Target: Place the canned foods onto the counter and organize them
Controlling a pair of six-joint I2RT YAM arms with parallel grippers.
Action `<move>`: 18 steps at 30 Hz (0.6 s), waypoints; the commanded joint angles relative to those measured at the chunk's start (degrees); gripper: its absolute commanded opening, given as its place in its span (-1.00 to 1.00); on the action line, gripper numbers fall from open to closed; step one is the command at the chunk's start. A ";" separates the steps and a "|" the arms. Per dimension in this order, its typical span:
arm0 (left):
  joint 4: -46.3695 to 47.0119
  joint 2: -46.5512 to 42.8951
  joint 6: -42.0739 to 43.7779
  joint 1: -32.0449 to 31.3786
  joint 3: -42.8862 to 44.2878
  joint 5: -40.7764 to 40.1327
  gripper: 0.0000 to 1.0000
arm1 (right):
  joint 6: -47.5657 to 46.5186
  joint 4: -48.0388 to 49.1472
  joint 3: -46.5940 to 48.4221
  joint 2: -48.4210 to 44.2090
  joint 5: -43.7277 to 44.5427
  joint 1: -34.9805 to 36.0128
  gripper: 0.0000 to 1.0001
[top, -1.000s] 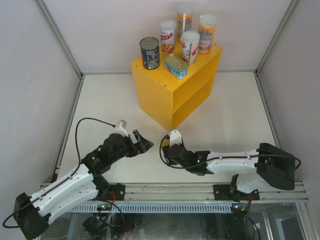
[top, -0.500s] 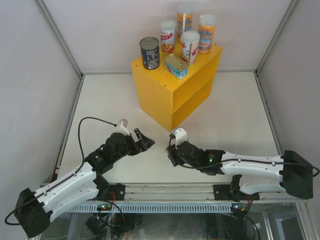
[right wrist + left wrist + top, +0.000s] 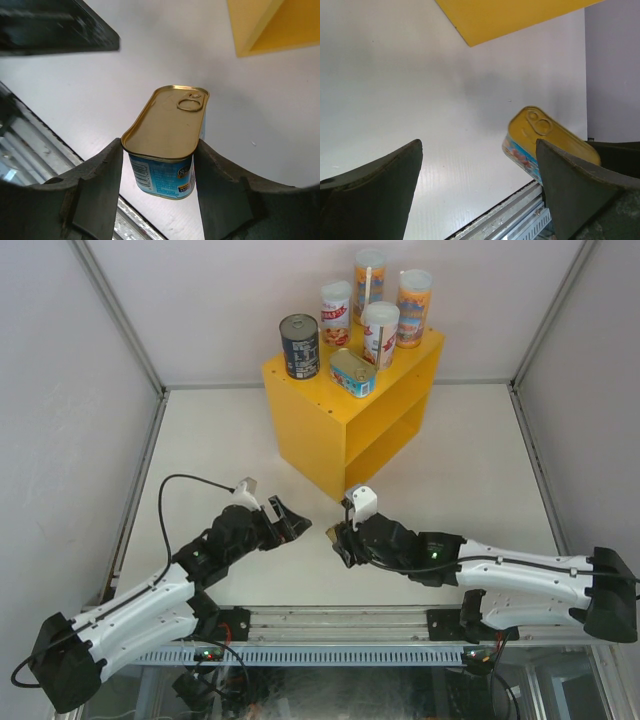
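The yellow counter (image 3: 318, 425) stands at the back of the table. On its top are four tall slim cans (image 3: 380, 335), a dark round tin (image 3: 299, 345) and a flat gold-topped tin (image 3: 352, 372). Another flat gold-topped tin (image 3: 167, 140) with a blue label sits between the fingers of my right gripper (image 3: 159, 165), which is shut on its long sides in front of the counter (image 3: 270, 25). My left gripper (image 3: 290, 523) is close to the left of it, open and holding nothing. In the left wrist view that tin (image 3: 545, 137) shows just past the right finger (image 3: 580, 195).
A metal rail (image 3: 350, 625) runs along the table's near edge, in front of both grippers. White enclosure walls stand to the left, right and back. The counter's inner shelf (image 3: 395, 430) opens toward the right front. A black cable (image 3: 165, 510) loops off the left arm.
The right arm's rear links have swung out to the right and lower while its gripper lifted the tin. My left gripper edged slightly right, still open.
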 commanded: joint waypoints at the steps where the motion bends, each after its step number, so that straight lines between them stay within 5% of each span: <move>1: 2.19 -0.56 -0.60 0.47 -0.96 -0.06 0.96 | -1.45 1.57 6.73 -3.20 -0.07 0.83 -0.42; 18: 1.73 -0.21 0.02 1.61 0.18 0.75 0.95 | -4.65 -3.76 21.64 -6.56 -1.72 1.13 -0.42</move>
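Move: The right gripper already holds the flat can in the air. The free front corner of the yellow counter's top lies roughly 23 cm ahead of it, 2 cm right and 14 cm higher. On that top, the flat can placed earlier is about 35 cm ahead, 3 cm right, and the dark can some 41 cm ahead, 8 cm left. The empty left gripper sits 4 cm ahead, 9 cm left; from it the corner is 18 cm ahead, 10 cm right. Raise the right gripper almost straight up by about 12 cm, towards the level of the counter top, easing some 2 cm left, close by the open left fingertips. Keep the pinch on the flat can's sides throughout, and tip the fingers up about 10 degrees towards level, without reaching forward yet. ##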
